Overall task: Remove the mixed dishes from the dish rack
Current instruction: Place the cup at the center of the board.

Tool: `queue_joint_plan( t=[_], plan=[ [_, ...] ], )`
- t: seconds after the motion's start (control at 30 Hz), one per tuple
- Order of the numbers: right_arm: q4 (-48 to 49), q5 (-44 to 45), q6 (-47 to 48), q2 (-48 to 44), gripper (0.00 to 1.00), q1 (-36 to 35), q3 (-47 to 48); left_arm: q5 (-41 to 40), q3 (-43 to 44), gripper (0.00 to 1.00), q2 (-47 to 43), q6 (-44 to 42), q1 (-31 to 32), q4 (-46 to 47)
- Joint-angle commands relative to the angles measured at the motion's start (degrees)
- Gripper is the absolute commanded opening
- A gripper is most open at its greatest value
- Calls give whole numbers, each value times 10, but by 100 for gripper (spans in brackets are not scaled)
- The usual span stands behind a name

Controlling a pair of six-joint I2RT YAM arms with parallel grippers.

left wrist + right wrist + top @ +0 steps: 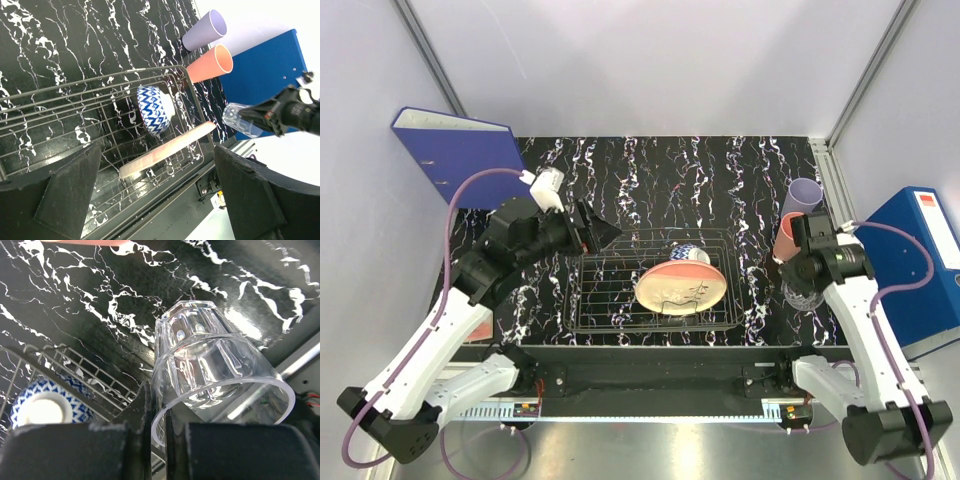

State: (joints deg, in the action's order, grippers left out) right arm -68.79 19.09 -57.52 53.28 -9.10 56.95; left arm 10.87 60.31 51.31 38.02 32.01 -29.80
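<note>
The dish rack (592, 300) is a dark wire basket in the middle of the table. A large pink plate (680, 287) leans in it, with a blue-and-white patterned bowl (688, 255) behind. My left gripper (605, 232) hovers open at the rack's back left corner; in its wrist view the plate (167, 149) and bowl (155, 109) lie ahead of the empty gripper (157, 190). My right gripper (159, 405) is shut on the rim of the clear glass (215, 365), holding it tilted over the table right of the rack (85, 372). The lavender cup (805, 193) and pink cup (787, 235) stand behind the glass (802, 295).
A purple binder (455, 150) lies at the table's back left corner. A blue binder (920, 260) stands just off the right edge, close to my right arm. The table (650, 170) is black with white marbling, walled by white panels and metal posts.
</note>
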Motion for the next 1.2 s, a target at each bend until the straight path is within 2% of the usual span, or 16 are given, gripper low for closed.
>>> queue_joint_plan(
  t=[0.0,0.2,0.4,0.63,0.67,0.77,1.03,1.17],
  plan=[
    [92,-51,43,44,0,43,-7,10,-5,99,-11,-1,-1,7],
    [163,-66,76,118,0,107,-31,13,-11,99,-6,-1,0,5],
    [200,-72,104,169,0,138,-43,7,-15,99,7,-2,-1,4],
    [231,-88,118,200,24,145,-59,8,-13,99,27,3,0,4],
    [234,-88,120,199,30,145,-64,8,-13,99,30,3,0,4],
    [239,-86,123,196,37,145,-68,7,-13,99,34,4,1,4],
    [229,-97,130,127,46,145,-48,2,-10,99,38,0,2,4],
    [198,-114,137,92,52,145,17,-4,-6,99,35,-9,2,4]
  ],
)
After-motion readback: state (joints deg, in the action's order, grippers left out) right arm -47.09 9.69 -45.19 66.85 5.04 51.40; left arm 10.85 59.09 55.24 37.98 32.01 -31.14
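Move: The right hand already holds the clear cup by its rim. The cup's spot on the board is about 5 cm ahead, 6 to the right and 12 below. The orange cup stands some 16 cm ahead, 5 right; the purple cup about 26 ahead, 8 right; the pink plate roughly 5 ahead, 21 left. From the left hand the spot lies about 44 cm right, 8 back and 25 below. Right hand lowers the cup about 8 cm while reaching 6 forward, lets go and rises; left sinks slightly. ##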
